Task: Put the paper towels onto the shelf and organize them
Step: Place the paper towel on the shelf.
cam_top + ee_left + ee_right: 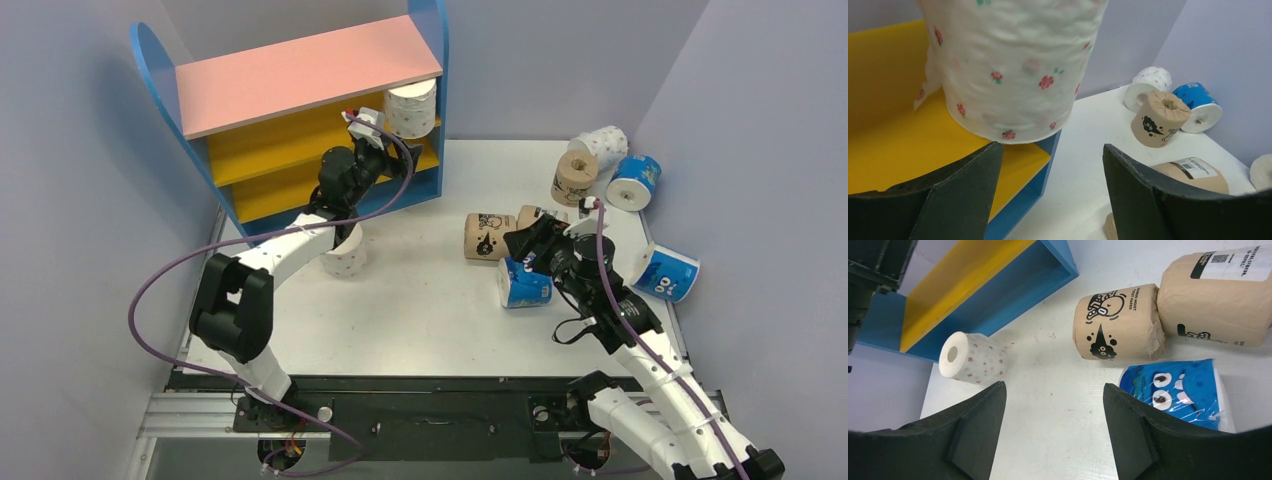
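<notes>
The shelf (300,75) stands at the back left. One white dotted paper towel roll (411,108) (1013,70) stands upright at the right end of its upper yellow board (893,145). My left gripper (365,128) (1048,155) is just in front of and below that roll, open, with nothing between its fingers. My right gripper (525,247) (1053,390) hovers open over the table, beside a blue roll (522,285) (1183,392) and a lying tan roll (489,236) (1118,322). Another dotted roll (345,257) (973,357) stands near the shelf base (1013,295).
A second tan roll (540,215) (1218,300) lies against the first. At the back right are a tan roll (575,178) (1160,117), a white roll (605,145) (1148,85) and a blue roll (635,180) (1198,100). Another blue roll (668,272) lies by the right wall.
</notes>
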`<state>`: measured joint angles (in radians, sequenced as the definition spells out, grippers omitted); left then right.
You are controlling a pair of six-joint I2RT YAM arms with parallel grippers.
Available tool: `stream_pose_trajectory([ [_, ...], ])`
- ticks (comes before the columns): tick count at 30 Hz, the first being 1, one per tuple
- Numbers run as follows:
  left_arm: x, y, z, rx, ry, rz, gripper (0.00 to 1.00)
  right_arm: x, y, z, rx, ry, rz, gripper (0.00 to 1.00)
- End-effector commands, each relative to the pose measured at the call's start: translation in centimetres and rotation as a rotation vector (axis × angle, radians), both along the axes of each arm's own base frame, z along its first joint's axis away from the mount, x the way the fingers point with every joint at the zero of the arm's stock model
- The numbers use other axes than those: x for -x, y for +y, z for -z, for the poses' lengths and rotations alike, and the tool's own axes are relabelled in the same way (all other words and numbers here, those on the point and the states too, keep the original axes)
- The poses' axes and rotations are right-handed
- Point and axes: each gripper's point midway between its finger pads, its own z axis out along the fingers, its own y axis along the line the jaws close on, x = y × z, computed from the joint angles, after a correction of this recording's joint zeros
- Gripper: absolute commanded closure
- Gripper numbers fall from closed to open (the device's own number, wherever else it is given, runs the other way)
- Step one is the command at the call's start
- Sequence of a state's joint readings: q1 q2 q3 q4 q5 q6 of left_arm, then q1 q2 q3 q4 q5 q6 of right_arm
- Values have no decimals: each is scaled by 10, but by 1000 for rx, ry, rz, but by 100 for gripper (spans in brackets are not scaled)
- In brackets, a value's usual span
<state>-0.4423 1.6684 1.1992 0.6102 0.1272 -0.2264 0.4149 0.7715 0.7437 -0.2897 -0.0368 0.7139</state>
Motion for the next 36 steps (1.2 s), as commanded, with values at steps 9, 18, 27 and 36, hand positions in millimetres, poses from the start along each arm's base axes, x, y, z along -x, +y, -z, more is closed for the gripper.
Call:
stream_pose_trajectory([
  [9,-27,5,-27,79,-112,-83,30,20,-21,16,47,-11,52,34],
  [18,-1,15,-40,103,-133,-70,13,29,-30,24,80,0,66,34],
  [27,-6,30,-60,120,-190,-164,10,27,-29,25,84,2,66,33],
  [36,-27,19,-58,107,-202,-176,6,24,-30,19,100,-4,68,34],
])
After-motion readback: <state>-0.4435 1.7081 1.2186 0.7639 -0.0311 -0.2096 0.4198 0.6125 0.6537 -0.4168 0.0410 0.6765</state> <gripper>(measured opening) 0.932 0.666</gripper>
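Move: The paper towel standing on the upper shelf has its middle about 7 cm ahead of the left hand, 2 cm to its right and 5 cm above. The shelf's right side wall is some 6 cm to the right of that towel and 3 cm deeper; a flowered roll stands on the table about 10 cm back, 14 cm left and 16 cm below the left hand. From the right hand the shelved towel lies roughly 28 cm ahead, 24 cm left and 12 cm higher. At the shelved paper towel's lower front the left hand, empty, dips about 3 cm and edges 2 cm forward, eases back, then climbs nearly 6 cm, drifting left and finally forward again. Its fingers spread wider and turn some 10 degrees counter-clockwise, tilting up until they face the towel's lower half. The empty right hand withdraws about 5 cm back, right and down. ##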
